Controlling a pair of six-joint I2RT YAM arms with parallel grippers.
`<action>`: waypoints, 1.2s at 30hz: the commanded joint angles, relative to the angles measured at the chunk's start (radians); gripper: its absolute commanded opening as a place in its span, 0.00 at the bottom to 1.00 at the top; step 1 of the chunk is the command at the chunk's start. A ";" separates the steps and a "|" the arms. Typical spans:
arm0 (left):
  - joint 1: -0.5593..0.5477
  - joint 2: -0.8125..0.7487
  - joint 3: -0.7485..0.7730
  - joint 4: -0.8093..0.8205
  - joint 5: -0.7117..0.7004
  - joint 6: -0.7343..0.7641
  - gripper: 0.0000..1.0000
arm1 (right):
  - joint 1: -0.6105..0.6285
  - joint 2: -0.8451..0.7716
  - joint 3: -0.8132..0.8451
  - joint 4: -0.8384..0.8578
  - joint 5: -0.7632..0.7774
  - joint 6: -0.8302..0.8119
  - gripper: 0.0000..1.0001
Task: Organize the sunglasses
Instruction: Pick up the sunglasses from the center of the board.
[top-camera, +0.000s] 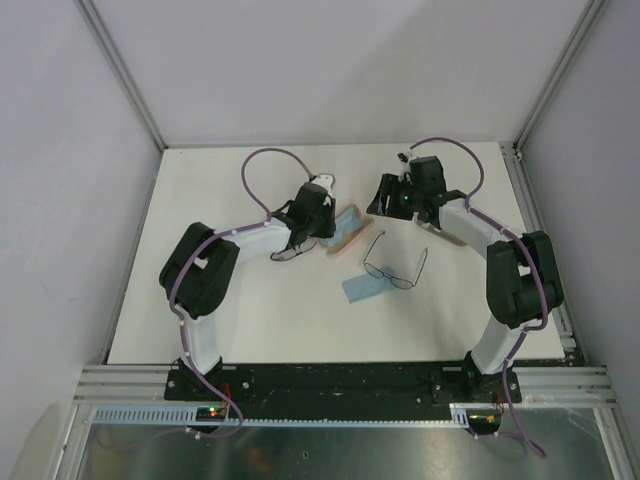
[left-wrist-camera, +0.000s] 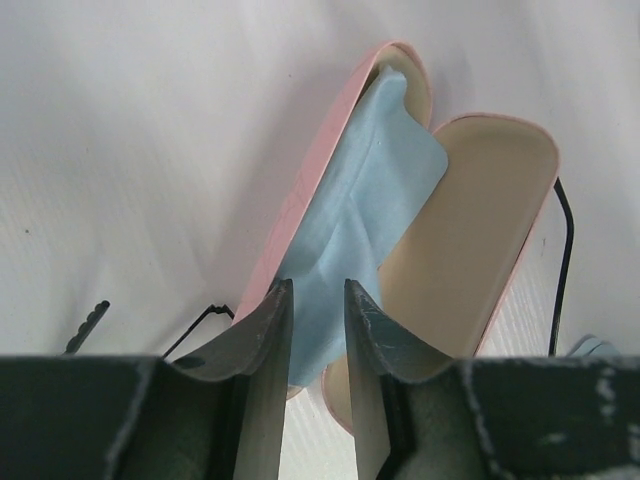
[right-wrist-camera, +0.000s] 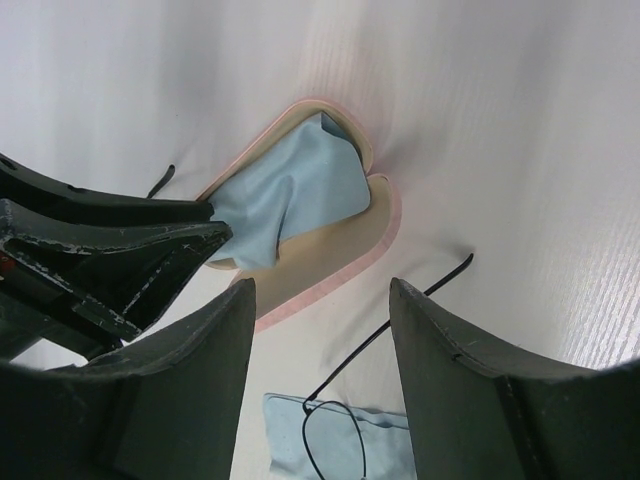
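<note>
The black-rimmed sunglasses (top-camera: 288, 254) lie beside my left arm, partly under it; only thin temple ends (left-wrist-camera: 88, 325) show in the left wrist view. The wire sunglasses (top-camera: 382, 270) lie unfolded at mid-table, one lens (right-wrist-camera: 335, 445) over a light blue cloth (top-camera: 360, 289). My left gripper (top-camera: 318, 225) (left-wrist-camera: 318, 285) hangs at the near end of an open pink case (left-wrist-camera: 490, 200), its fingers a narrow gap apart, the end of another blue cloth (left-wrist-camera: 370, 190) right at their tips. My right gripper (top-camera: 388, 200) (right-wrist-camera: 322, 285) stands partly open above the table, holding nothing.
The pink case (top-camera: 348, 228) (right-wrist-camera: 330, 250) lies open between the two grippers with its cloth (right-wrist-camera: 290, 195) spilling out. The left gripper (right-wrist-camera: 205, 225) shows at the left of the right wrist view. A wire temple (left-wrist-camera: 567, 250) runs just past the case lid.
</note>
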 joint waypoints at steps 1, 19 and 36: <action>0.005 -0.068 0.057 0.011 -0.014 0.058 0.31 | -0.002 -0.033 0.000 0.038 -0.013 -0.006 0.61; 0.144 -0.273 -0.107 -0.045 0.158 0.240 0.98 | 0.042 -0.076 0.000 0.005 0.037 -0.049 0.63; 0.122 -0.097 0.052 -0.359 0.090 0.489 1.00 | 0.044 -0.112 0.000 -0.013 -0.024 -0.037 0.64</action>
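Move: The sunglasses I go for lie folded on the white board, about 10 cm to the left of my left hand, 5 cm back and 3 cm below it. The open case with its cloth lies just beside my fingertips, its middle some 4 cm right, 2 cm ahead and 2 cm lower; the other pair of sunglasses is about 15 cm right and 7 cm back. From my right hand the sunglasses are roughly 20 cm left, 6 cm back and 10 cm below. My left hand, nearly shut at the cloth's near end, lifts about 6 cm clear of the case, then swings some 8 cm left while its fingers spread wide. It comes slightly back and sinks about 5 cm towards the folded sunglasses, rolling its left side up and turning a little clockwise, without yet touching them. My right hand, empty, eases up and left about 2 cm. ##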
